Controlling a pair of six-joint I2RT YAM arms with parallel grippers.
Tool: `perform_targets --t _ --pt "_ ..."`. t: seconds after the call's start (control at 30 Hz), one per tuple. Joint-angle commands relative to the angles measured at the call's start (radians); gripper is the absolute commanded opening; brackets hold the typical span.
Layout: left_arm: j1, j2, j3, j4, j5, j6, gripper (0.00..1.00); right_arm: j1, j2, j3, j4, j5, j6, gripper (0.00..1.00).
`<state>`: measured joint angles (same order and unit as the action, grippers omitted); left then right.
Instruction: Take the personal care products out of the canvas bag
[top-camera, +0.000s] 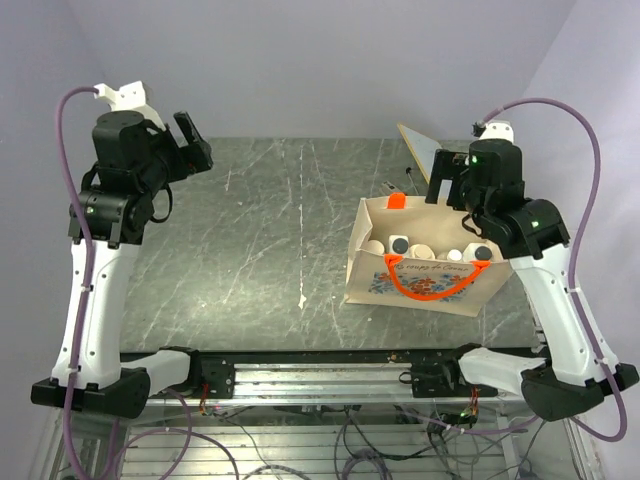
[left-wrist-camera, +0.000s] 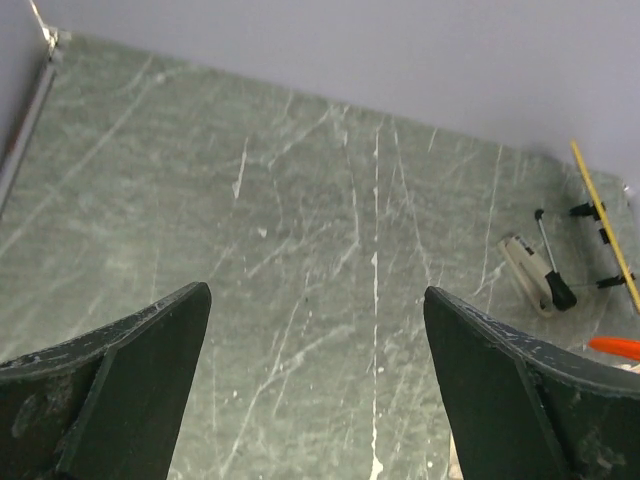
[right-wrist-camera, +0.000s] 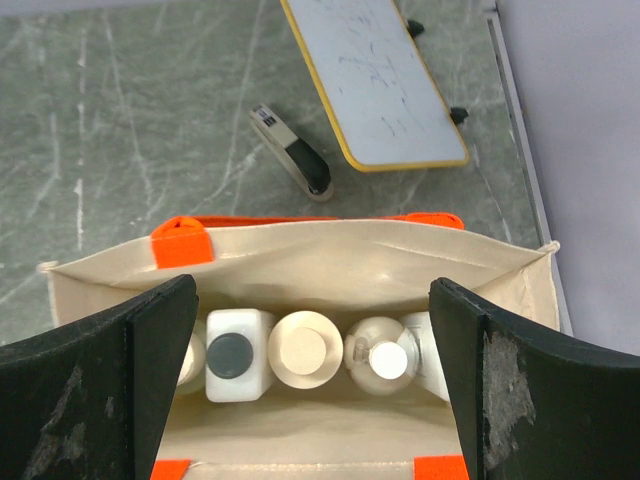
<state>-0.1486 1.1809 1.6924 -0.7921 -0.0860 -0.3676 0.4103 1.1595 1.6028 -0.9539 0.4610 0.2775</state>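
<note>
The beige canvas bag (top-camera: 432, 282) with orange handles and a floral print stands on the table's right side; its rim also shows in the right wrist view (right-wrist-camera: 330, 250). Inside stand several bottles in a row: a white rectangular one with a black cap (right-wrist-camera: 234, 355), a beige-capped one (right-wrist-camera: 304, 349), a cream round one with a white cap (right-wrist-camera: 383, 356), and others partly hidden behind my fingers. My right gripper (right-wrist-camera: 312, 375) is open, hovering above the bag's opening. My left gripper (left-wrist-camera: 315, 380) is open and empty, raised over the table's left side (top-camera: 185, 140).
A whiteboard with a yellow frame (right-wrist-camera: 375, 80) leans behind the bag at the back right. A small eraser-like object (right-wrist-camera: 292, 155) lies beside it on the marble table (top-camera: 260, 230). The table's right edge lies close to the bag.
</note>
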Motion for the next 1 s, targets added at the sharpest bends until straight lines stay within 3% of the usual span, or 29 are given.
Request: perform_targets --t 0.0,0.33,0.57,0.8,0.97 --pt "-0.002 -0.030 -0.075 -0.009 0.003 -0.075 0.99 -0.033 0.007 -0.045 0.039 0.036 0.053 1.00" --pt "-0.003 -0.050 -0.254 0.057 0.141 -0.227 0.99 -0.074 -0.022 -0.138 0.060 0.018 0.020 1.00" --pt "-0.031 -0.018 -0.376 0.225 0.349 -0.396 0.99 -0.084 -0.080 -0.190 0.059 -0.021 0.004 1.00" --pt "-0.298 0.063 -0.394 0.390 0.329 -0.532 0.99 -0.087 -0.103 -0.181 0.032 -0.133 0.028 1.00" --pt "-0.519 0.171 -0.323 0.435 0.293 -0.517 0.99 -0.088 -0.136 -0.207 0.031 -0.254 0.030 1.00"
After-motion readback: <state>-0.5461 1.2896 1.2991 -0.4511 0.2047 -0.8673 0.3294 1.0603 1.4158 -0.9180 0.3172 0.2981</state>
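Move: The round-lidded jar in the canvas bag lies almost under the right hand, about 23 cm below, 3 cm back and 1 cm to the left. Beside it, and as far back, are the black-capped bottle, 6 cm to the hand's left, and the clear bottle, 5 cm to its right. The stapler is some 15 cm ahead and 2 cm left. From the left hand, the black-capped bottle is roughly 38 cm right, 6 cm back and 29 cm lower. The open canvas bag draws both hands: the left sinks about 12 cm, then sweeps fast to the right, some 20 cm towards the bag's left side, tipping down and swinging clockwise as it goes. The right eases down 4–5 cm over the products, drifting slightly right and then back left. Both grippers stay wide open, touching nothing. ##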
